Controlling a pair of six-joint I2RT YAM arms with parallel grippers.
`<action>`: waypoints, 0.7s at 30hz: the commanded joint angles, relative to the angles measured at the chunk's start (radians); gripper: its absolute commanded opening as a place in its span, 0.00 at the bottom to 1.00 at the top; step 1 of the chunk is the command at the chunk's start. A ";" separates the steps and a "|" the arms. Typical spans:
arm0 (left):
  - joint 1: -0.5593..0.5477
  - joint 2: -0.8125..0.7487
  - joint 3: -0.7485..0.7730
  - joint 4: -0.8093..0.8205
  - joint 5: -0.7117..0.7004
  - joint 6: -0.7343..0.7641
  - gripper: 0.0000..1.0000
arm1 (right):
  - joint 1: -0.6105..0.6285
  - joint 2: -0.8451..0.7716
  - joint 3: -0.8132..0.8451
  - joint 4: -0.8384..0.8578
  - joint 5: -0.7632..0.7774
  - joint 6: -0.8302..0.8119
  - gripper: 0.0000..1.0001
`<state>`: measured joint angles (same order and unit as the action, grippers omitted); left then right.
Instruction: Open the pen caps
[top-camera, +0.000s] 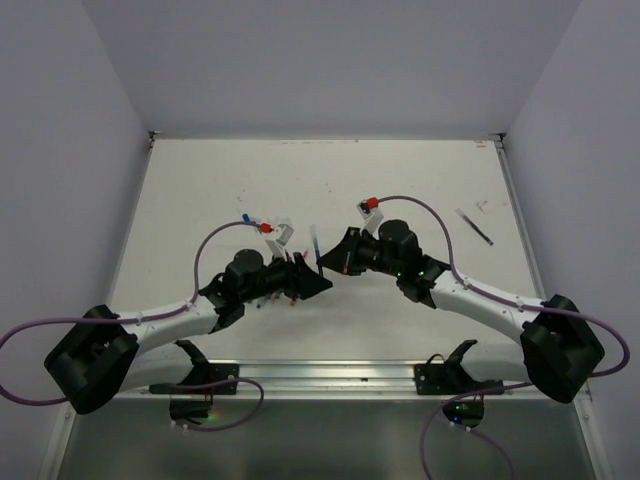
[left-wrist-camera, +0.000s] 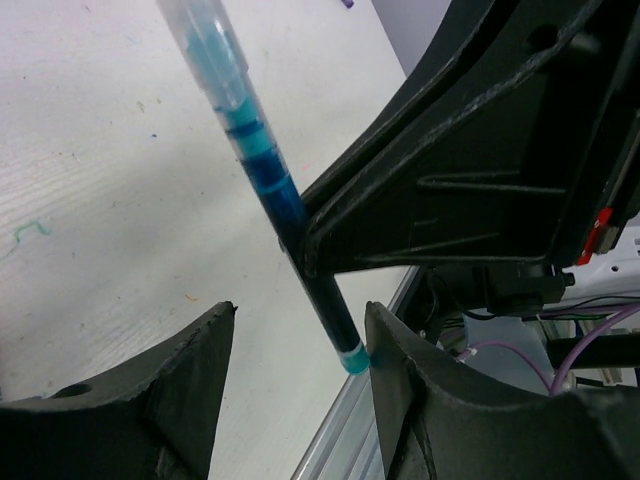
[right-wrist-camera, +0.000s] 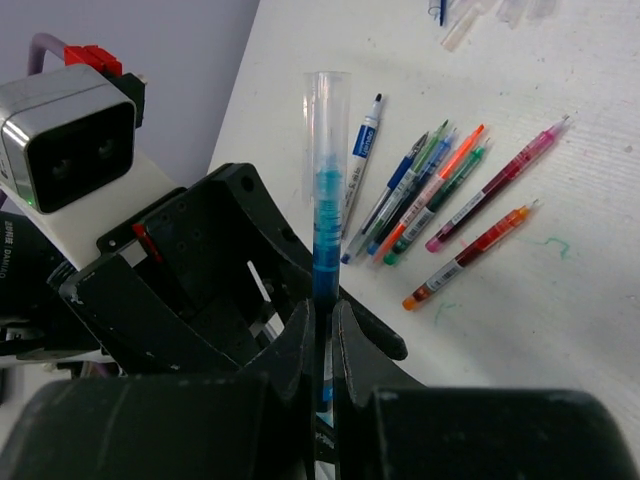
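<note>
My right gripper (right-wrist-camera: 322, 310) is shut on a blue pen (right-wrist-camera: 325, 190), which stands up from its fingers with a clear cap (right-wrist-camera: 327, 100) on the far end. In the left wrist view the same pen (left-wrist-camera: 262, 170) slants down between my left gripper's (left-wrist-camera: 300, 345) open fingers. Its teal bottom end (left-wrist-camera: 353, 357) touches the right finger (left-wrist-camera: 405, 370), while the left finger (left-wrist-camera: 185, 375) stands well apart. From above, both grippers (top-camera: 318, 272) meet at mid-table.
Several coloured pens (right-wrist-camera: 440, 195) lie side by side on the white table (right-wrist-camera: 560, 300), partly under the left arm (top-camera: 250, 275). Small loose clear and blue pieces (right-wrist-camera: 465, 20) lie farther back. A black pen (top-camera: 475, 226) lies at the right.
</note>
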<state>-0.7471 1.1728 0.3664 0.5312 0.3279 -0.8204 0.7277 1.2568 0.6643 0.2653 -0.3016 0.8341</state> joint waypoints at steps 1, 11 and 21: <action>0.005 0.001 0.051 0.059 -0.006 0.000 0.57 | 0.021 -0.028 -0.008 0.060 0.028 0.030 0.00; 0.005 0.010 0.055 0.024 -0.006 0.004 0.00 | 0.049 -0.045 0.000 0.031 0.071 0.017 0.00; 0.003 -0.088 0.023 -0.057 -0.004 0.027 0.00 | 0.049 -0.004 0.147 -0.120 0.137 -0.125 0.45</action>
<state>-0.7418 1.1198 0.3950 0.4877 0.3187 -0.8188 0.7742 1.2457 0.7357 0.1741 -0.2012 0.7662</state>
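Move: The blue pen stands nearly upright in the right hand's shut fingers, its middle about 3 cm above that hand. Its lower end is already between the left hand's open fingers, so its middle is some 6 cm above the left hand and 1 cm ahead. On the table about 12 cm below the left hand lie the orange pen, some 8 cm ahead and 4 cm left, and the dark red pen, 14 cm ahead and 4 cm left. Left fingers shut on the blue pen's lower end, rising about 2 cm, while right fingers open around it. ##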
